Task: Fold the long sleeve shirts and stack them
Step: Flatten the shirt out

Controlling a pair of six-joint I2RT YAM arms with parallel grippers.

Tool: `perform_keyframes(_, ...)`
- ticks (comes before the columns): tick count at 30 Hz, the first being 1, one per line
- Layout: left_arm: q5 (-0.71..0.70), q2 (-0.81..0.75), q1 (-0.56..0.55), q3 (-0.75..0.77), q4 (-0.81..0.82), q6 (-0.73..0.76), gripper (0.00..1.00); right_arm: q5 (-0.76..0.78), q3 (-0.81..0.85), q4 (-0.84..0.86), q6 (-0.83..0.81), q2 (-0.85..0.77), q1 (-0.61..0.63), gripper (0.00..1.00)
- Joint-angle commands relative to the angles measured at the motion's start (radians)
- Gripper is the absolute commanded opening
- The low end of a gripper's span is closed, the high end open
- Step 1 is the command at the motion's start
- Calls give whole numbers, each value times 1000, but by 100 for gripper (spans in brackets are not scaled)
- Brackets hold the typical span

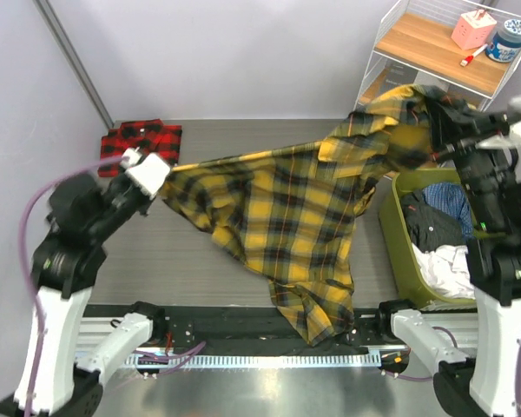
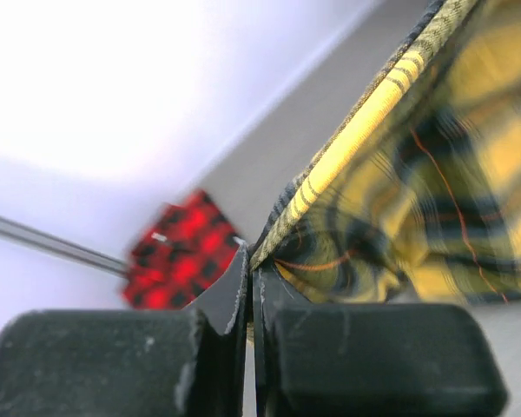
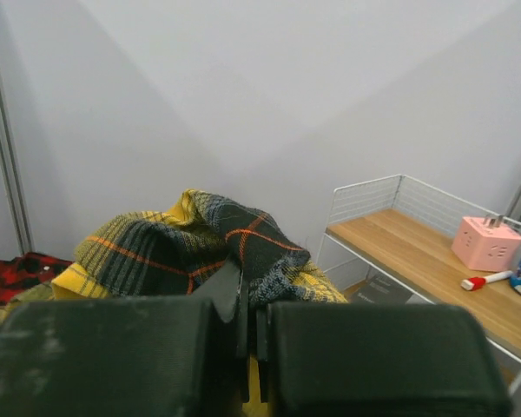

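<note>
The yellow-and-black plaid long sleeve shirt (image 1: 286, 217) hangs stretched above the table between both arms, its lower part drooping to the near edge. My left gripper (image 1: 161, 178) is shut on one edge of it at the left; in the left wrist view the shirt's hem (image 2: 365, 122) runs out from my closed left gripper (image 2: 252, 261). My right gripper (image 1: 441, 139) holds the other end high at the right; in the right wrist view bunched plaid cloth (image 3: 200, 248) sits in my shut right gripper (image 3: 250, 291). A folded red-and-black shirt (image 1: 141, 139) lies at the table's far left.
An olive-green bin (image 1: 399, 230) of mixed clothes stands right of the table. A white wire shelf (image 1: 434, 43) at the back right holds a pink box (image 1: 473, 28), a blue-lidded jar (image 1: 509, 39) and a marker. A wall and metal rail (image 1: 74, 61) border the left.
</note>
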Motion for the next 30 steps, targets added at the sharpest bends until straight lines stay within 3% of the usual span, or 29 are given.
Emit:
perform_keyframes(1, -111, -112, 3, 27, 13, 94, 0, 84, 93, -50, -124, -68, -13, 1)
perform_keyframes(6, -89, -69, 3, 278, -83, 14, 0, 78, 237, -26, -98, -37, -41, 1)
perform_keyframes(10, -180, -92, 3, 332, -34, -49, 0, 3, 332, -32, -50, -28, -88, 1)
perform_keyframes(15, -340, -9, 5, 211, 76, 58, 0, -58, 211, 66, -36, 50, -122, 1)
perform_keyframes(20, -428, 112, 9, 12, 303, 132, 0, -23, 182, 179, -57, 295, -122, 1)
perform_keyframes(23, -377, 262, 71, -27, 427, 103, 0, -84, 147, 285, -41, 442, -103, 1)
perform_keyframes(25, -351, 421, 132, -7, 493, 79, 0, -62, 150, 298, -84, 534, -17, 1)
perform_keyframes(29, -192, 737, 190, 206, 487, 25, 0, 35, 201, 348, -236, 792, 126, 1)
perform_keyframes(30, -169, 797, 195, 258, 484, 25, 0, 73, 297, 326, -256, 920, 167, 7)
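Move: Both hands hold the yellow plaid shirt in the air. The left is to bring its edge over the table's far left, about 28 cm ahead, 4 left and 39 below; the folded red shirt lies 28 ahead, 16 left. For the right hand the far table is some 30 cm ahead, 12 left and 58 below; the wire shelf stands about 32 ahead, 14 right, the green bin 5 ahead, 22 right. Still pinching the shirt, both hands swing back and up some 10 cm, then whip 30-odd forward and down. ##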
